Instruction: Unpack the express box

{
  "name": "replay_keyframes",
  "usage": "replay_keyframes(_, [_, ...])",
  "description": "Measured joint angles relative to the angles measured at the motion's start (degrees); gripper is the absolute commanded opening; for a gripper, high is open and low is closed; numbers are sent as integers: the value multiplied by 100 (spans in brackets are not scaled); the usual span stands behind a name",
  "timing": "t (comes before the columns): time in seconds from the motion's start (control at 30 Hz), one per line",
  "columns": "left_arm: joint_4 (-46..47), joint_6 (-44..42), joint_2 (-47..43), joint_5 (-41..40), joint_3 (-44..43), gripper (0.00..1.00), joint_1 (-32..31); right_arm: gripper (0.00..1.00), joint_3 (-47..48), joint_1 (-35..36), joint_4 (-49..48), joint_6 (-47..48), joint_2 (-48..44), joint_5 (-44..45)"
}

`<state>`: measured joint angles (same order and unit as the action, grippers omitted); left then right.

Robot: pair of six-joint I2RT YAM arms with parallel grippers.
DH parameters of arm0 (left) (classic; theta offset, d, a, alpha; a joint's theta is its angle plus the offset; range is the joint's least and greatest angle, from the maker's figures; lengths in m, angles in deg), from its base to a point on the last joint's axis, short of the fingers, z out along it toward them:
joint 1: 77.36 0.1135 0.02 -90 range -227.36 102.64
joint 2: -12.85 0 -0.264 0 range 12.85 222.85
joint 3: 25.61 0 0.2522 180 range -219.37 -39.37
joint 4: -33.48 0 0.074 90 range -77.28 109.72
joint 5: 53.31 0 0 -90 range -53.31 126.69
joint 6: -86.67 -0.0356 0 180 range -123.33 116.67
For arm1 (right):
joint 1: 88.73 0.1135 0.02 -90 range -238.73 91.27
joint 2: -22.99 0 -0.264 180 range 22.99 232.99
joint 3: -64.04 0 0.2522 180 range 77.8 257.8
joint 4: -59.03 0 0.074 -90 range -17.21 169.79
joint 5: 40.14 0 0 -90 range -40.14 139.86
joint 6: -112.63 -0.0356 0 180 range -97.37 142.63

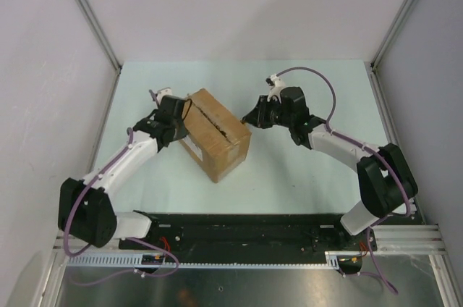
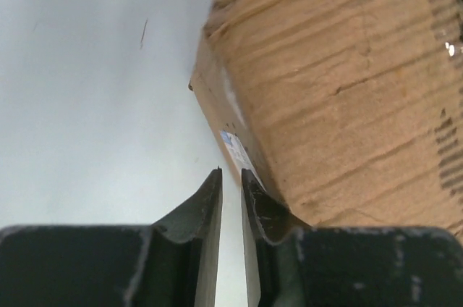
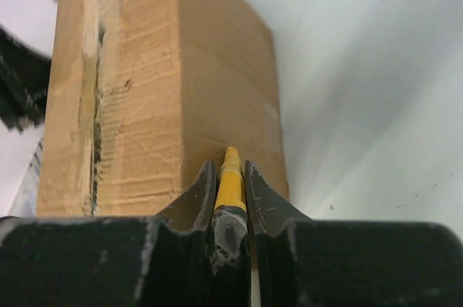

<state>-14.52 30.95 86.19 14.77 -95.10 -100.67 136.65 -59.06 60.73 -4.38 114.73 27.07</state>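
Observation:
The express box, a brown cardboard carton, lies at an angle mid-table with its centre seam facing up. My left gripper is against its left side, with the jaws almost together and nothing between them. The box and its white label lie just right of my left gripper's fingers. My right gripper is shut on a yellow utility knife. The knife tip touches the box's long right side just right of the top edge. The seam runs further left.
Grey walls and metal frame posts enclose the pale green table. A black rail with the arm bases runs along the near edge. Part of the left arm shows at the left of the right wrist view.

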Motion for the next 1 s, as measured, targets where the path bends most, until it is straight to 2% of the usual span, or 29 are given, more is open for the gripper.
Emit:
replay_keyframes(0.23, [688, -739, 1078, 767, -815, 25, 476, 0, -2, 605, 632, 330, -391, 890])
replay_keyframes(0.4, [1093, -1086, 1508, 957, -1169, 30, 636, 0, -2, 916, 907, 459, -579, 1552])
replay_keyframes(0.53, [1174, -1027, 1543, 1344, -1169, 45, 1091, 0, -17, 1110, 1191, 474, -726, 1799])
replay_keyframes(0.67, [1250, -1012, 1285, 1502, -1095, 52, 1436, 0, -48, 1182, 1554, 654, -1036, 2149])
replay_keyframes(0.73, [1250, -988, 975, 1591, -977, 59, 1554, 0, -46, 1080, 1687, 826, -1279, 2326])
replay_keyframes(0.83, [1165, -973, 398, 1928, -817, 64, 1633, 0, -4, 885, 1790, 1169, -1687, 2444])
replay_keyframes(1.0, [1102, -992, -621, 3018, -431, 64, 1644, 0, 284, 1058, 1781, 2146, -2184, 1965])
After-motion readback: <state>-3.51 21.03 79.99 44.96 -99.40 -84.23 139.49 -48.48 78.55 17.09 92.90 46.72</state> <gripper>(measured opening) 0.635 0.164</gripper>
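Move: The express box sits between the grippers, its long side running slantwise from far left to near right. Its middle is about 9 cm to the right of the left gripper, 6 cm ahead and some 6 cm lower. From the right gripper it lies roughly 8 cm to the left, 1 cm ahead and 10 cm lower. The yellow knife, already held on that side, is some 18 cm right of the left gripper, 5 cm farther out and 4 cm higher. Push the left gripper forward about 10 cm along the box's labelled left side, while the right, keeping its grip on the knife against the other side, draws back some 5 cm. Then lift both clear, roughly 10 cm up, tilting the fingertips upward; bring the left back as it rises and open its fingers wide. ##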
